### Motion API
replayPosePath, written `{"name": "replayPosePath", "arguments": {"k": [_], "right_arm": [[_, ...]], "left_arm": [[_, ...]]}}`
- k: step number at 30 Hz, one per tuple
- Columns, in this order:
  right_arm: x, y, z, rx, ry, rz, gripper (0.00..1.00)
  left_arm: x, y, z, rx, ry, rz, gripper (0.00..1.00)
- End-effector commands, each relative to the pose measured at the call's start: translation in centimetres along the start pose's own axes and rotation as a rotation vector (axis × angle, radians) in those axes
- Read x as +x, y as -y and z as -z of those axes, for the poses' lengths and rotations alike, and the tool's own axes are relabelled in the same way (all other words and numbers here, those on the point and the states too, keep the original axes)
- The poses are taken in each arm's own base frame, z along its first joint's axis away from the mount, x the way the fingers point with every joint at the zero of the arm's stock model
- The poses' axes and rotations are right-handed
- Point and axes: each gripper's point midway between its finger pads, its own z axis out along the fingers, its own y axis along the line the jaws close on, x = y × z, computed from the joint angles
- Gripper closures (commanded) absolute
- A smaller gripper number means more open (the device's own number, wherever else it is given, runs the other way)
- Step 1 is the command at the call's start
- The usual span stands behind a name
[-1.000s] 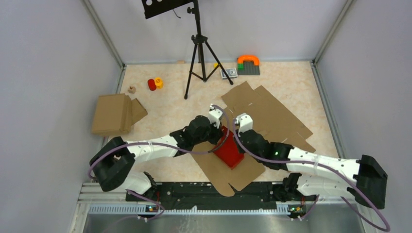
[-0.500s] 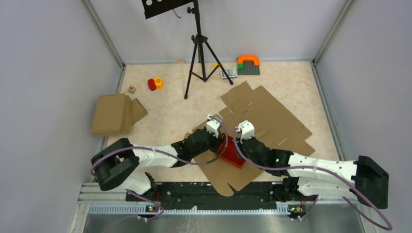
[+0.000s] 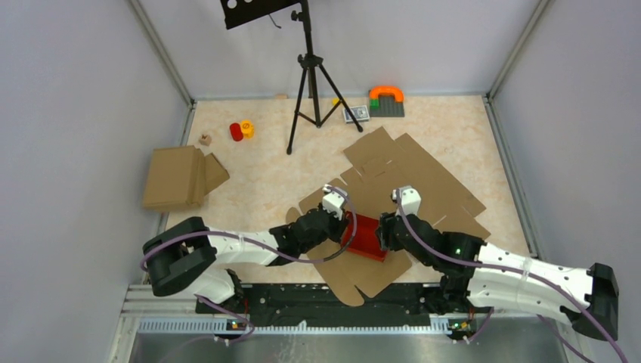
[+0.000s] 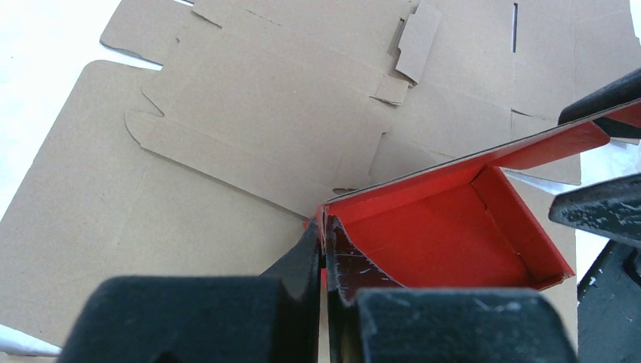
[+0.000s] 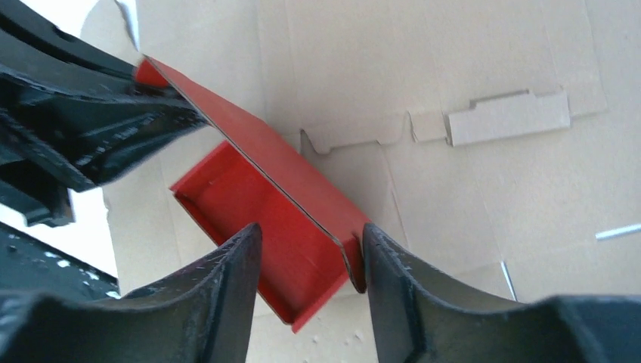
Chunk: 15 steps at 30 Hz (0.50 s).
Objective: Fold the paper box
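Note:
The paper box (image 3: pixel 367 236) is a small bright red open tray with one tall flap, lying on brown cardboard between both arms. My left gripper (image 3: pixel 344 233) is shut on the thin wall at the box's left corner; in the left wrist view its jaws (image 4: pixel 325 236) pinch the red edge, with the box's inside (image 4: pixel 446 238) spread to the right. My right gripper (image 3: pixel 384 233) stands open over the box's right end. In the right wrist view the box (image 5: pixel 280 200) lies between the spread fingers (image 5: pixel 311 233), its flap edge close beside the right finger (image 5: pixel 393 272).
Large flat brown cardboard cut-outs (image 3: pixel 423 181) lie under and behind the box. A folded brown cardboard box (image 3: pixel 178 178) sits at the left. A black tripod (image 3: pixel 310 76), small red and yellow pieces (image 3: pixel 240 131) and a toy block set (image 3: pixel 386 100) stand at the back.
My right gripper has opened, let go of the red box and drawn back to the right. The box has dropped lower and lies flatter, still pinched by the left gripper.

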Motion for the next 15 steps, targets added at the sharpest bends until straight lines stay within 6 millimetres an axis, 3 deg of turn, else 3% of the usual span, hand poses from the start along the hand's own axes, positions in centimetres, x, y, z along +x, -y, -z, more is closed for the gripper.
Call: {"name": "replayPosePath", "arguments": {"k": [1,7,11,15], "right_arm": [[0.7,1.2,0.6,0.070,-0.044,-0.031,0.53],[1.5,1.4,0.0,0.141,-0.087,-0.092,0.64],[1.7,1.4,-0.8,0.201,-0.070,-0.239,0.78],[1.0,0.6,-1.8,0.224,-0.038,-0.345,0.80]], "left_arm": [[0.9,0.4,0.3,-0.008,-0.027,-0.004,1.00],[0.7,0.6,0.0,-0.037,-0.051,0.019,1.00],[0.8,0.8,-0.3,-0.073,-0.070,0.046,1.00],[0.8,0.8,-0.6,-0.111,-0.090,0.061,1.00]]}}
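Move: The tab at the right end of the red box's raised wall lies about 3 cm below the right hand, some 1 cm back and 1 cm to its right. The red tray's middle is roughly 2 cm back, 5 cm left and 6 cm below; the wall's left end, pinched by the left gripper, is 4 cm ahead, 9 cm left and 3 cm below. From the left hand, that tab sits about 5 cm back and 10 cm right, roughly level. Lower the right gripper about 4 cm and ease it some 2 cm to the right, so that its fingers straddle the tab at the raised red wall's right end. Tip it further down and turn it clockwise on the way, narrowing the fingers around the card without shutting them fully. Keep the left gripper shut on the wall's left end, almost in place. ##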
